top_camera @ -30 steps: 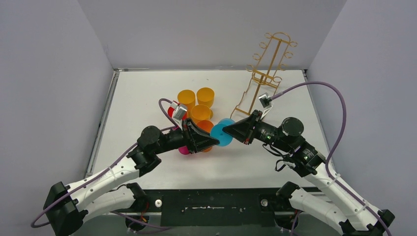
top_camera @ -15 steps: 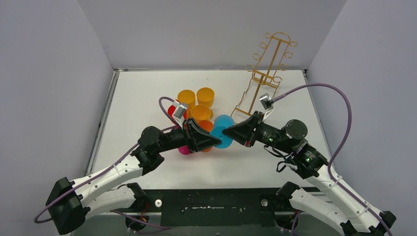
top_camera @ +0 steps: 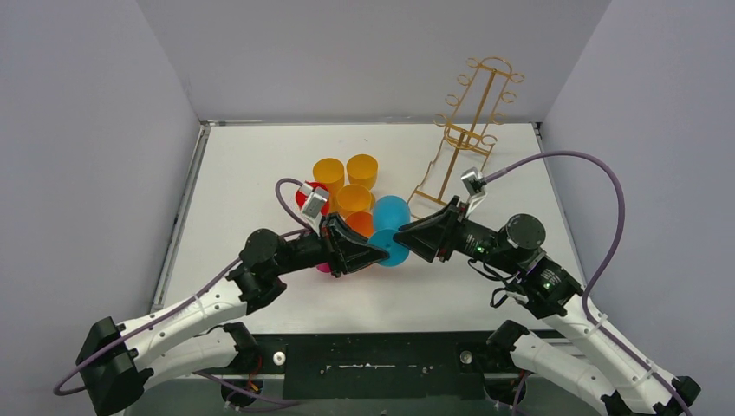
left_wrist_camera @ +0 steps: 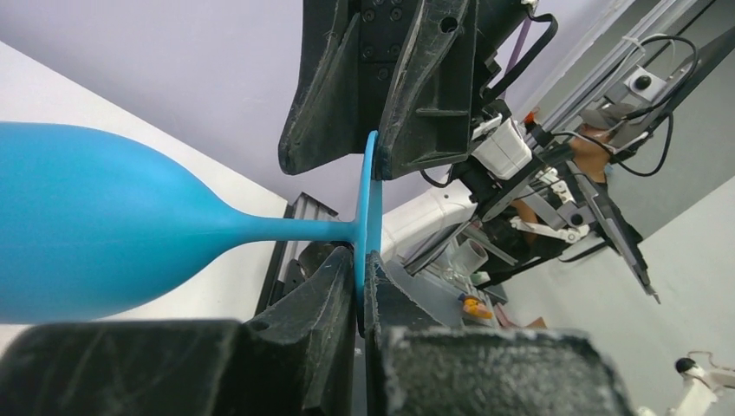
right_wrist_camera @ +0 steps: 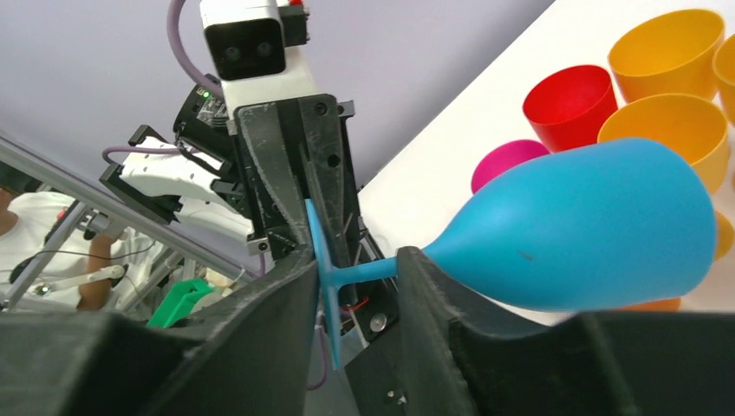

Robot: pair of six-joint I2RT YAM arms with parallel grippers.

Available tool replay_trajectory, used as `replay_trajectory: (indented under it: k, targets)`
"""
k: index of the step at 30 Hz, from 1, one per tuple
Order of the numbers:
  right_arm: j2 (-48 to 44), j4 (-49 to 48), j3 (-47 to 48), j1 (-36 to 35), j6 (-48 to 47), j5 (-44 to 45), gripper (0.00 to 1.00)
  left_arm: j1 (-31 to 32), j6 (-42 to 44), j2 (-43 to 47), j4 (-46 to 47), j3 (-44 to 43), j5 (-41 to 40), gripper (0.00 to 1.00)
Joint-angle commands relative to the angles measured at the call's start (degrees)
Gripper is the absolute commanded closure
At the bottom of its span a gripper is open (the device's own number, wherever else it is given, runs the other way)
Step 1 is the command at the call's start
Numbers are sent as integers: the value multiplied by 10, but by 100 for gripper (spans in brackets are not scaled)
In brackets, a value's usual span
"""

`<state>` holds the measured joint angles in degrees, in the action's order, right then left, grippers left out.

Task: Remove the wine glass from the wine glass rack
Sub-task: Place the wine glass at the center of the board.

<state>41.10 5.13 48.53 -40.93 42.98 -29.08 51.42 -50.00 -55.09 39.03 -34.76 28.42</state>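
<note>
The blue wine glass [top_camera: 390, 212] lies sideways in the air between my two grippers, off the gold wire wine glass rack [top_camera: 469, 130] at the back right. My left gripper [left_wrist_camera: 360, 260] is shut on the rim of the glass's flat foot [left_wrist_camera: 369, 204]. Opposite it, my right gripper [right_wrist_camera: 360, 260] stands open. Its fingers [right_wrist_camera: 260, 329] straddle the foot [right_wrist_camera: 328, 282] and the stem, with a clear gap on the stem side. In the top view the left gripper [top_camera: 380, 254] and right gripper [top_camera: 400, 237] meet tip to tip at the glass. The rack's hooks carry no glass.
A cluster of cups stands under and behind the glass: orange cups [top_camera: 329, 172] [top_camera: 362, 169] [top_camera: 354, 199], a red cup [top_camera: 305, 198] and a magenta one [right_wrist_camera: 507, 160]. White walls close the table at the back and both sides.
My right gripper's jaws have parted off the glass's foot, while the left gripper has closed onto it. The glass's bowl has swung slightly toward the back.
</note>
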Motion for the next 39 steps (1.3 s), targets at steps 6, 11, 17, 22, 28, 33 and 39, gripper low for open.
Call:
replay_trajectory:
  k: [6, 11, 17, 22, 28, 33, 39]
  targets:
    - [-18, -46, 22, 2, 3, 73, 51, 47, 167, 55, -115, -26, -26, 100]
    - [-41, -23, 24, 2, -23, 171, 40, 47, 168, 85, -74, 4, -12, 100]
    - [-88, -21, -27, 2, -10, 271, 37, 47, 176, 120, -26, 28, 25, 100]
    - [-94, -12, -30, 2, -15, 277, 35, 47, 229, 150, 21, 56, 62, 100]
    - [-40, 38, 38, 3, -87, 108, 14, 47, 326, 191, 11, 95, 98, 100]
    - [10, 57, 67, 5, -93, 20, 13, 49, 389, 208, -9, 111, 154, 100]
    - [43, 12, 84, 27, -78, -109, 14, 48, 361, 207, 54, 137, 196, 100]
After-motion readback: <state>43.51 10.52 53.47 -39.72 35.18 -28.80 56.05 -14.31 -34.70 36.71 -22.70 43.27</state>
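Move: The left hand holds the blue wine glass by its foot edge, with the glass's middle about 8 cm ahead, 2 cm right and 3 cm lower. From the right hand, already loosening at the foot, that middle is roughly 5 cm ahead, 2 cm left, 4 cm lower. From the right hand, the orange glass stands about 12 cm ahead and 9 cm left, the magenta one 11 cm ahead and 16 cm left, both some 20 cm lower. Left draws the pinched glass back-left about 10 cm, tipping the bowl up; right opens wide, swings forward-right, returns. ##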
